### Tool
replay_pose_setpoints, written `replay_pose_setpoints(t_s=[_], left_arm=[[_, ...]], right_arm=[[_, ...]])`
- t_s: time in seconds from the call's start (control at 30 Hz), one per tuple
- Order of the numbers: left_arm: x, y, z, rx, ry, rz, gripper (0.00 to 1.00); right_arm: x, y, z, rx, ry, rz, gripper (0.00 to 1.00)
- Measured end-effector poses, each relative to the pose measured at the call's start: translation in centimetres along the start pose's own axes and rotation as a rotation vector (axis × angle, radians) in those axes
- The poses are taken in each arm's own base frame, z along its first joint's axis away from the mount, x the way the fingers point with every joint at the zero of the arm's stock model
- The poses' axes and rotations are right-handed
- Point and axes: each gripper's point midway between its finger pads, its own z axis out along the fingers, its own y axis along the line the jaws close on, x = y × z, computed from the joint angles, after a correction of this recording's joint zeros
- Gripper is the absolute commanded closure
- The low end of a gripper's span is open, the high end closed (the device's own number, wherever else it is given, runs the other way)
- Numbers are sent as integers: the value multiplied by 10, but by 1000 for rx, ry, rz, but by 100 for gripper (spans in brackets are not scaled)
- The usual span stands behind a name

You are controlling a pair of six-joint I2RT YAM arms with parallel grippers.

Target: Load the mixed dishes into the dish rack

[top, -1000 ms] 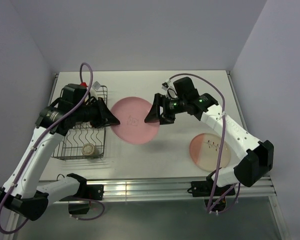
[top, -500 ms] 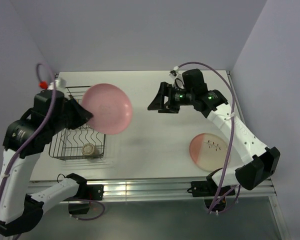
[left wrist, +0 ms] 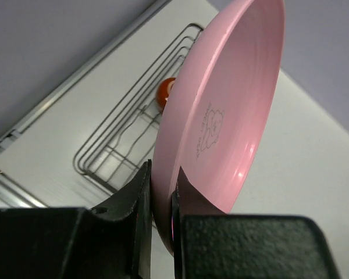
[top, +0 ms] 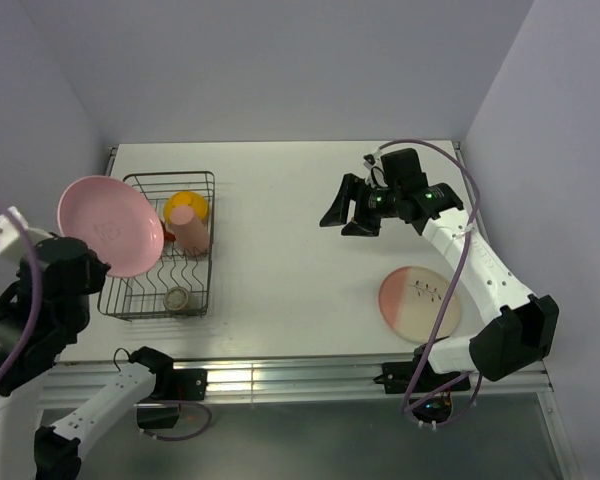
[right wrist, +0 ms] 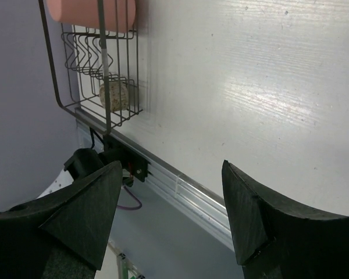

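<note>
My left gripper (left wrist: 163, 192) is shut on the rim of the pink plate (left wrist: 227, 116), which it holds on edge. In the top view this pink plate (top: 110, 225) hangs over the left side of the dish rack (top: 212, 250). Inside the rack are an orange-yellow bowl (top: 183, 203), a pink tumbler (top: 191, 232) and a small speckled beige cup (top: 177, 298). A reddish rounded thing (left wrist: 165, 90) peeks past the plate's edge. The pink-and-cream plate (top: 418, 302) lies flat on the table at the right. My right gripper (top: 345, 215) is open and holds nothing, above the table's middle right.
The right wrist view looks past the open right gripper (right wrist: 172, 165) at the rack's corner (right wrist: 107, 125), the speckled cup (right wrist: 115, 96) and the table's front rail (right wrist: 180, 186). Grey walls close in the table on three sides.
The left arm has carried the pink plate from above the table's middle and swung it left, over the rack. The right gripper has drawn back to the right, away from the plate.
</note>
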Motion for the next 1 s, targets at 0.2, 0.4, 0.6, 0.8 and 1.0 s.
replay_pose_setpoints(t_s=[0.2, 0.4, 0.6, 0.8, 1.0], left_arm=[[28, 17, 26, -137, 37, 155, 100], [20, 33, 35, -267, -2, 199, 100], [19, 29, 49, -330, 13, 305, 100], [28, 21, 65, -297, 39, 454, 100], [40, 25, 77, -278, 53, 588, 100]], right_arm=[[3, -1, -1, 1, 6, -6, 24], [12, -8, 2, 8, 35, 5, 24], [15, -10, 3, 9, 43, 1, 24], [19, -13, 3, 12, 51, -5, 24], [24, -16, 4, 13, 67, 3, 24]])
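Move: The plate already in the left gripper goes to the left side of the rack, about 13 cm ahead of this hand, 1 cm left and some 31 cm below. From the same hand, the red mug stands about 18 cm ahead and 3 cm right, the pink cup 17 cm ahead and 11 cm right, the speckled cup 4 cm ahead and 9 cm right. From the right hand, that side of the rack is 41 cm left and 1 cm ahead. Bring the left gripper down about 7 cm, first sinking, then easing left, then going forward some 5 cm towards the left side of the rack. Keep the plate's rim pinched and, all the way, roll the hand's left side up some 30 degrees while tipping the fingers down, to stand the plate on edge. Let the open, empty right hand ease slightly back and down. ##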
